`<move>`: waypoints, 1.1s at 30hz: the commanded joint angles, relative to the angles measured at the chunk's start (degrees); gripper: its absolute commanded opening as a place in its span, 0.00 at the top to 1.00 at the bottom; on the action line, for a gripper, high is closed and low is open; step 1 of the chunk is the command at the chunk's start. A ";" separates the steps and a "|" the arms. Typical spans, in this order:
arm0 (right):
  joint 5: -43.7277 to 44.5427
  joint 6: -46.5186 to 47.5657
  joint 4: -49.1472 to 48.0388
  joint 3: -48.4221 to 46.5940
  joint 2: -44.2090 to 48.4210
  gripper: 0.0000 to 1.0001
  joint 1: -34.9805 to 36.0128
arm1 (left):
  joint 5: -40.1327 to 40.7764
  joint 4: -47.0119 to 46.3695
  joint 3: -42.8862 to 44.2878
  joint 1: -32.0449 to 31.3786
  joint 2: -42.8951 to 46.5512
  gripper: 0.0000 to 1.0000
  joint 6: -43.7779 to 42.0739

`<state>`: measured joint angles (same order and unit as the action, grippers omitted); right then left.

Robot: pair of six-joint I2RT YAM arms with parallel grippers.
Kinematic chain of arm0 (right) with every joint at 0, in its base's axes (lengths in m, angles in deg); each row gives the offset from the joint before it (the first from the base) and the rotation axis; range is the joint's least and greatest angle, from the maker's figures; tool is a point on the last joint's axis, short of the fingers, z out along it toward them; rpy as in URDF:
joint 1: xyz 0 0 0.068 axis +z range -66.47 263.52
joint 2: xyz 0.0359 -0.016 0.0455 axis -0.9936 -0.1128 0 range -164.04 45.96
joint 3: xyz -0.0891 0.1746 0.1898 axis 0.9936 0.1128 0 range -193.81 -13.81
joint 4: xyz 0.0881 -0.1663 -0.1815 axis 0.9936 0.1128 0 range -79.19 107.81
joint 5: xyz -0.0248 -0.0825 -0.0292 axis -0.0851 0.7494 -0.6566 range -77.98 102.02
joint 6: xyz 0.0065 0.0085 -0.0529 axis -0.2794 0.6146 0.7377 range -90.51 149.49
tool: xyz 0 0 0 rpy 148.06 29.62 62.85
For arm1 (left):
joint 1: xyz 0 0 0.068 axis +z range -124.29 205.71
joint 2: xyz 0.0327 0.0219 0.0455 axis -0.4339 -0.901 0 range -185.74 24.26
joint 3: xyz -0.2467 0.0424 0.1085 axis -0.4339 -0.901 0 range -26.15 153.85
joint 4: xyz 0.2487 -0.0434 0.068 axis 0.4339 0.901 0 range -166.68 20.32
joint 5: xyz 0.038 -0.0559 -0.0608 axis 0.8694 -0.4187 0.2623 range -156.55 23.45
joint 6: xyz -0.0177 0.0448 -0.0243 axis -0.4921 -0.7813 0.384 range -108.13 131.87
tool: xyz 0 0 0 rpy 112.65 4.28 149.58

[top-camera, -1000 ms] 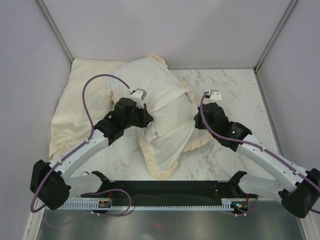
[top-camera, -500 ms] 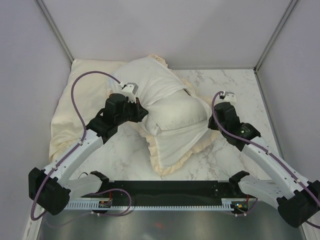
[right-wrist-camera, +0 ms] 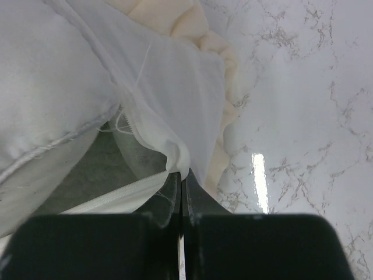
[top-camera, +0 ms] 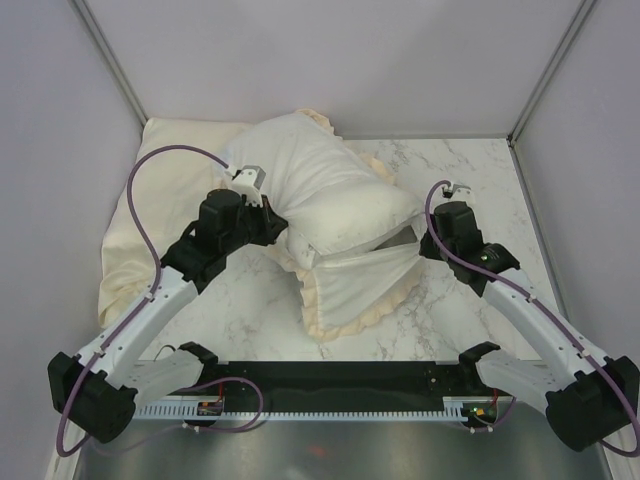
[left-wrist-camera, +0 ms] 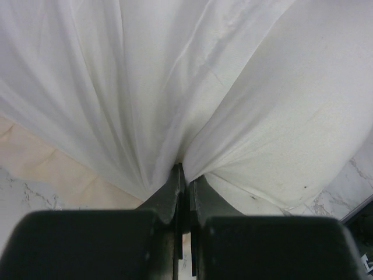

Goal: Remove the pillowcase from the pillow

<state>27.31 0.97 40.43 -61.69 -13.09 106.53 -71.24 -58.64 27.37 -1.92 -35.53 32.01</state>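
Observation:
The pillowcase [top-camera: 365, 285] lies mid-table, whitish outside and edged with a cream frill [top-camera: 340, 325]. It bulges where the pillow fills it. Its zipped mouth [top-camera: 400, 236] gapes at the right and shows a dark grey inside. My left gripper [top-camera: 270, 208] is shut on bunched white fabric [left-wrist-camera: 145, 87] at the bulge's left end. I cannot tell whether the pillow is pinched too. My right gripper [top-camera: 425, 232] is shut on the pillowcase's edge beside the zip [right-wrist-camera: 116, 195]. In the right wrist view the plump off-white pillow [right-wrist-camera: 52, 99] shows above the grey lining [right-wrist-camera: 87, 169].
A flat pale-yellow cloth [top-camera: 140, 220] covers the table's left side, under my left arm. Bare marble [top-camera: 480, 170] lies at the right. Pale walls enclose the table at the back and on both sides [top-camera: 590, 150].
My left gripper has drawn back to the left and my right gripper to the right. The fabric has stretched out between them, and the pillowcase's mouth now gapes.

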 commanded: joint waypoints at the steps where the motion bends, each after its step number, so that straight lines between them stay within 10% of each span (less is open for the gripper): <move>1: 7.93 4.16 1.49 0.68 0.77 1.00 -3.05 | 10.50 2.17 2.12 3.82 3.63 0.98 -1.42; 3: 5.73 4.69 0.53 0.51 1.21 1.00 -3.14 | 8.83 1.56 2.29 3.82 3.28 0.98 -1.07; 10: -4.73 4.70 -0.01 -3.62 6.65 0.36 -3.05 | -4.70 -7.22 2.03 3.03 -1.38 0.98 2.62; 13: -10.44 3.73 -1.06 -4.68 9.64 0.26 -3.05 | -7.53 -11.79 2.64 1.72 -4.27 0.98 4.29; 22: -31.34 -9.88 -13.36 1.19 15.01 0.19 -2.97 | 0.37 -17.16 11.51 -10.85 -14.38 0.98 4.55; 33: -33.58 -23.17 -23.47 9.38 16.69 0.17 2.30 | 7.95 -26.04 12.49 -17.62 -20.01 0.98 7.02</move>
<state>-5.23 -17.87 22.97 -52.25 3.37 106.97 -67.00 -74.05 37.23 -18.89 -55.16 35.90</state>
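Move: The left fingers are shut on the white pillow; its bulging, half-exposed end, where the pillow is being carried, lies some 17 cm to their right, level ahead, about 8 cm lower. From the right hand, which pinches the pillowcase's opening edge, that end sits roughly 12 cm left, 3 cm ahead and a little below. The case's loose near flap spreads about 9 cm back and 12 cm left of the right hand, some 10 cm lower. The right fingers let go of the pillowcase edge, opening wide as the hand lifts about 11 cm, swings left and somewhat back towards the left gripper, then sinks slightly, its left side rolling up some 40 degrees. Meanwhile the left hand keeps its pinch on the pillow and, once that edge is free, carries it about 14 cm to the right, turning slightly clockwise. ##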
